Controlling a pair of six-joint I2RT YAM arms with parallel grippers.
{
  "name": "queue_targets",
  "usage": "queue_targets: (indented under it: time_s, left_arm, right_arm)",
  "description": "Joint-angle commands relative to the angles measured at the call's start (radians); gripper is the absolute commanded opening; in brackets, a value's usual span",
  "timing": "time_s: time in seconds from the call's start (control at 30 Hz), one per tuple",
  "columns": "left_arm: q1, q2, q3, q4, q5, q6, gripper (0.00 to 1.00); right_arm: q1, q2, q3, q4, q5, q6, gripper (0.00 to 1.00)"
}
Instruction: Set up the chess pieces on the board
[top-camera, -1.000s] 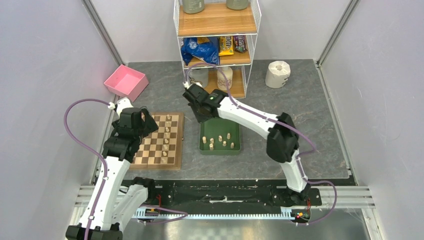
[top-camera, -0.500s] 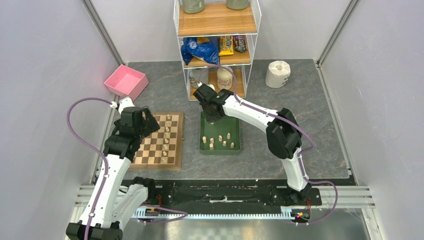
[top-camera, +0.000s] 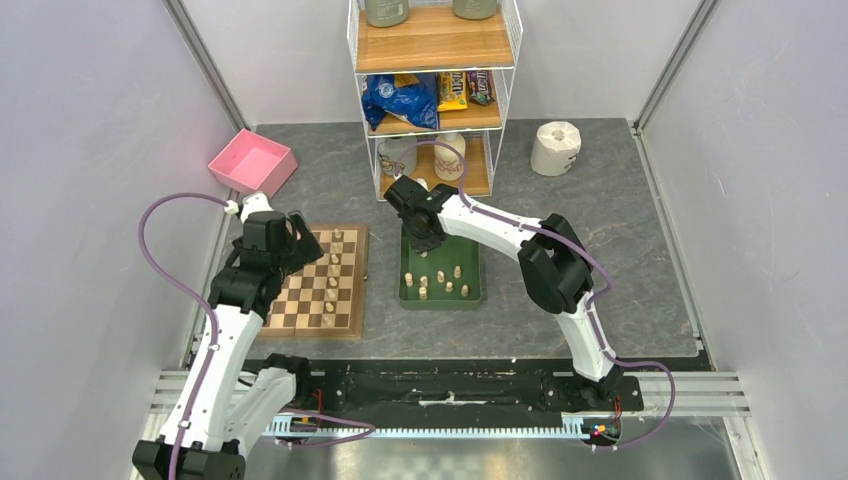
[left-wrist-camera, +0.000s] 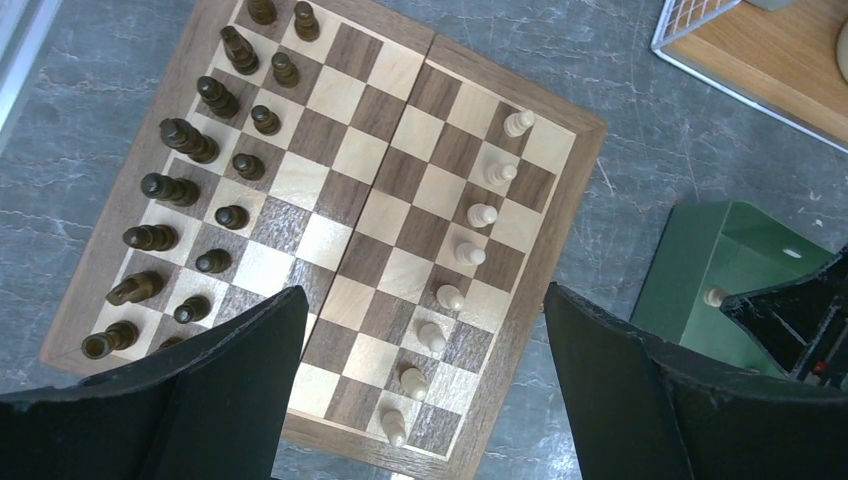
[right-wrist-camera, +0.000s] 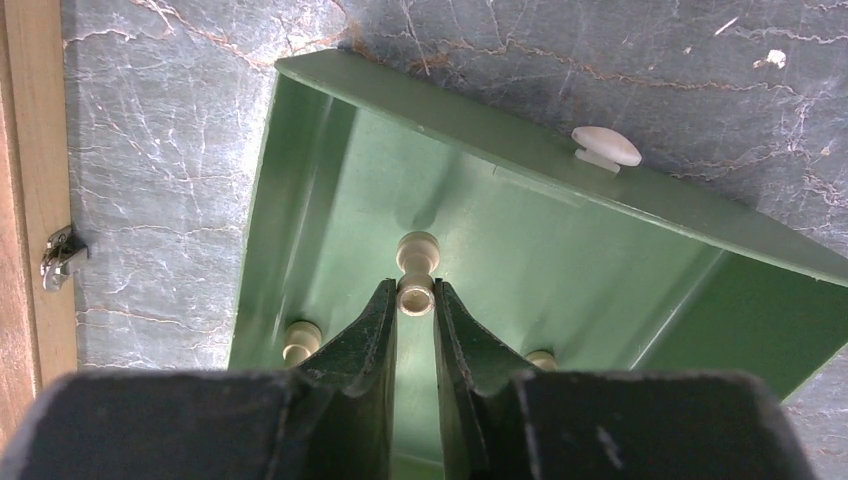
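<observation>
The board (top-camera: 360, 300) lies left of centre, with dark chess pieces (left-wrist-camera: 185, 140) in two rows on one side and a row of pale pieces (left-wrist-camera: 482, 214) on the other. My left gripper (left-wrist-camera: 422, 300) hovers open above the board and holds nothing. My right gripper (right-wrist-camera: 415, 292) is down inside the green tray (right-wrist-camera: 500, 230), shut on a cream chess piece (right-wrist-camera: 416, 270) near the far wall. I cannot tell whether that piece is off the tray floor. More cream pieces (top-camera: 440, 280) stand loose in the tray (top-camera: 478, 270).
A wire shelf unit (top-camera: 435, 90) with snacks and jars stands just behind the tray. A pink bin (top-camera: 252, 163) sits back left, a paper roll (top-camera: 555, 147) back right. A pale knob (right-wrist-camera: 606, 147) shows at the tray's far rim.
My right gripper has come down into the tray's far end. The left arm has barely moved.
</observation>
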Motion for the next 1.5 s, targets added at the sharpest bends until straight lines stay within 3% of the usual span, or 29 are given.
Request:
queue_targets:
  time_s: [0.0, 0.37, 0.73, 1.1, 1.2, 1.33, 1.47]
  left_arm:
    - [0.005, 0.012, -0.008, 0.046, 0.041, 0.039, 0.95]
    - [0.005, 0.032, -0.006, 0.046, 0.066, 0.043, 0.95]
    - [0.005, 0.034, -0.008, 0.062, 0.138, 0.058, 0.95]
    - [-0.011, 0.095, 0.084, 0.189, 0.371, 0.047, 0.95]
    - [-0.091, 0.149, 0.117, 0.236, 0.356, 0.034, 0.93]
    - [-0.358, 0.308, 0.218, 0.239, 0.150, 0.064, 0.92]
    - [-0.469, 0.504, 0.302, 0.252, 0.184, 0.070, 0.87]
  right_arm:
    - [0.002, 0.013, 0.003, 0.025, -0.004, 0.017, 0.22]
    - [0.001, 0.029, -0.006, 0.032, -0.012, 0.020, 0.26]
    - [0.001, -0.018, -0.006, 0.046, -0.040, 0.021, 0.44]
    - [-0.047, -0.343, -0.181, 0.113, 0.068, 0.022, 0.57]
    - [-0.101, -0.469, -0.288, 0.143, 0.088, 0.063, 0.63]
    - [-0.195, -0.617, -0.424, 0.167, 0.094, 0.105, 0.64]
    - [-0.257, -0.730, -0.521, 0.191, 0.131, 0.125, 0.64]
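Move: The right hand holds a white piece upright over the green tray; its spot on the tray floor is straight below, about 4 cm down. Of the white pieces already standing there, the left one is some 5 cm back and 3 cm left of the right hand, the middle one 4 cm back and 4 cm right. The held piece is about 8 cm ahead of the empty left hand, 21 cm to its right and 14 cm below; the chessboard's middle is 1 cm ahead of that hand, 3 cm left and 16 cm down. Still pinching the white piece, the right hand lowers it about 1.5 cm to the tray floor, opens its fingers to let go, then lifts some 15 cm while swinging about 14 cm right, turning clockwise. The left hand, fingers wide open, eases down and right, then sweeps right and a little forward towards the tray, about 17 cm in all, turning some 30 degrees clockwise. ##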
